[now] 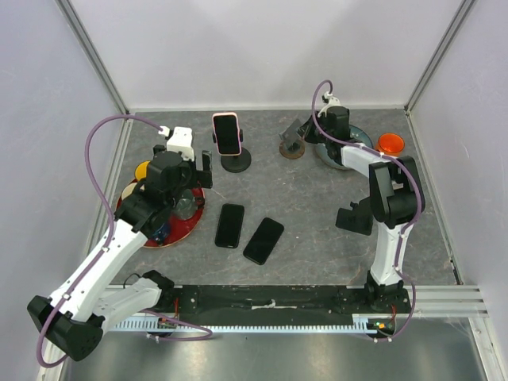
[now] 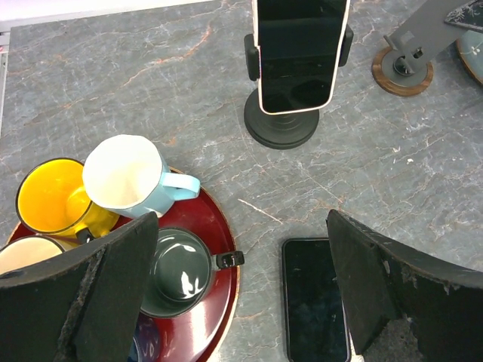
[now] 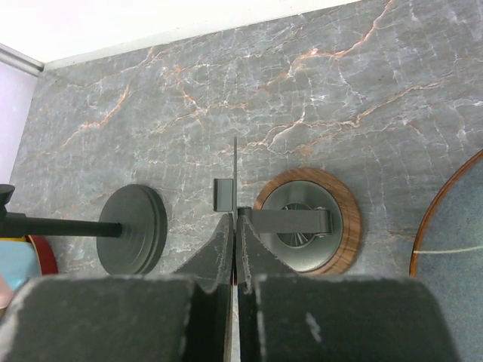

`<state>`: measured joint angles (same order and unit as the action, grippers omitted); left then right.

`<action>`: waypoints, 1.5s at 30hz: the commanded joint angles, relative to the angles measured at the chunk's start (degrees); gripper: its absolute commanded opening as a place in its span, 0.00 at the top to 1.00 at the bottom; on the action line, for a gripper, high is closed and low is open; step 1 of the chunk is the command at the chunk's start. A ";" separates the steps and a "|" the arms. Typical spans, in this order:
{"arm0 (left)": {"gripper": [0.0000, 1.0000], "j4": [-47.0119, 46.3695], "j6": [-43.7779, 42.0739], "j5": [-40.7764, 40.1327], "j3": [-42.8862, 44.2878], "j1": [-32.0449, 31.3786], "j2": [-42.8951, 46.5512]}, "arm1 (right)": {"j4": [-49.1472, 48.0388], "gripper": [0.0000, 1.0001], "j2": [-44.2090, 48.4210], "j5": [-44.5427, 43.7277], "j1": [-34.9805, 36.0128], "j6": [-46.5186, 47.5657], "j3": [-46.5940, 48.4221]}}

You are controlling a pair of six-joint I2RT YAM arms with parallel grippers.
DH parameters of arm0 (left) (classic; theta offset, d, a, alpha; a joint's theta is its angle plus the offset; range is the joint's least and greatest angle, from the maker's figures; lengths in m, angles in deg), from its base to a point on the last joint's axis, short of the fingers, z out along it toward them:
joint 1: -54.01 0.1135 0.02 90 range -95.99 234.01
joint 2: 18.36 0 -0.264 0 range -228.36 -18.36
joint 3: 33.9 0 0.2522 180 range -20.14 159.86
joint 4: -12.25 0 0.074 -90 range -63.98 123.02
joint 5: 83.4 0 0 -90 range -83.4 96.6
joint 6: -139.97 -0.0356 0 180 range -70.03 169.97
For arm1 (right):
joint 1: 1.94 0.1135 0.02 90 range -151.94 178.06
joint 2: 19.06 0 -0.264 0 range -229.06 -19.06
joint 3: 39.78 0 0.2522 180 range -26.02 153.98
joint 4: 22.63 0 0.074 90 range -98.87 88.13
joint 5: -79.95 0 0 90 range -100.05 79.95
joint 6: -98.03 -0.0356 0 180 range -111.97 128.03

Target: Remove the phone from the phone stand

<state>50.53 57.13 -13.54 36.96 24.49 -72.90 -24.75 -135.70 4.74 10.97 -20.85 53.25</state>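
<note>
The phone (image 1: pixel 227 133) in a pale pink case stands upright in the black phone stand (image 1: pixel 236 163) at the back centre. The left wrist view has the phone (image 2: pixel 300 53) at the top, clamped above the stand's round base (image 2: pixel 281 130). My left gripper (image 1: pixel 196 176) is open, hanging to the left of and nearer than the stand, with nothing between its fingers (image 2: pixel 113 279). My right gripper (image 1: pixel 315 131) is shut on the thin plate (image 3: pixel 235 170) of a second, empty stand with a wooden base (image 3: pixel 308 220).
Two dark phones (image 1: pixel 230 225) (image 1: pixel 263 240) lie flat mid-table. A red tray (image 2: pixel 219 226) at the left holds a yellow mug (image 2: pixel 49 197), a white and blue mug (image 2: pixel 128 175) and a dark green cup (image 2: pixel 175 271). An orange object (image 1: pixel 390 144) and a grey-blue plate (image 1: pixel 348 157) sit back right.
</note>
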 commanded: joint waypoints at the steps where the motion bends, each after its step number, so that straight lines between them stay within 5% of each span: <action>1: 0.00 -3.24 0.14 1.68 -0.50 0.60 0.93 | -3.81 0.96 0.01 0.51 0.10 1.20 2.04; 4: 0.00 -3.24 0.66 2.12 -0.50 0.69 0.67 | -3.81 0.86 0.62 0.24 -0.16 1.20 1.07; 11: 0.00 -3.77 3.30 3.70 -0.24 0.95 -0.30 | -1.62 0.31 6.76 -2.39 -0.34 2.95 -2.36; 17: 0.00 -3.42 7.87 5.11 3.01 0.95 -4.16 | 2.07 0.05 15.28 -6.52 -0.34 4.27 -5.86; 32: 0.00 -7.63 9.19 1.07 17.69 0.95 -20.15 | 7.53 0.02 43.85 -17.77 0.80 -4.32 -26.34; 45: 0.00 -18.00 7.70 -4.46 22.70 0.95 -30.97 | 8.67 0.02 60.82 -14.96 9.33 -7.41 -45.95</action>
<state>40.08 64.93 -13.65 56.32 25.08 -102.06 -16.20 -78.52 -10.89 19.36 -26.66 10.19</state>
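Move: My left hand, open and empty, has the pink-rimmed phone in its black stand about 15 cm ahead and 8 cm to the right, at about its own height; the light-blue mug is about 12 cm ahead, 11 cm left and 14 cm down. My right hand still pinches the plate of the emptied phone stand, whose middle is some 5 cm below, 2 cm back and 1 cm left. From this hand the blue dish lies 18 cm right, 1 cm back and 12 cm down, the pink-rimmed phone 21 cm left, 4 cm back and 4 cm higher. I open my right fingers wide to let go of the emptied stand's plate, then lift about 13 cm while drawing back, and sink again partway as I keep pulling back, some 22 cm in all. Meanwhile, after a short dip to the right, my left hand reaches about 12 cm forward and 7 cm right towards the pink-rimmed phone, rolling slightly right side up, fingers staying wide open. ##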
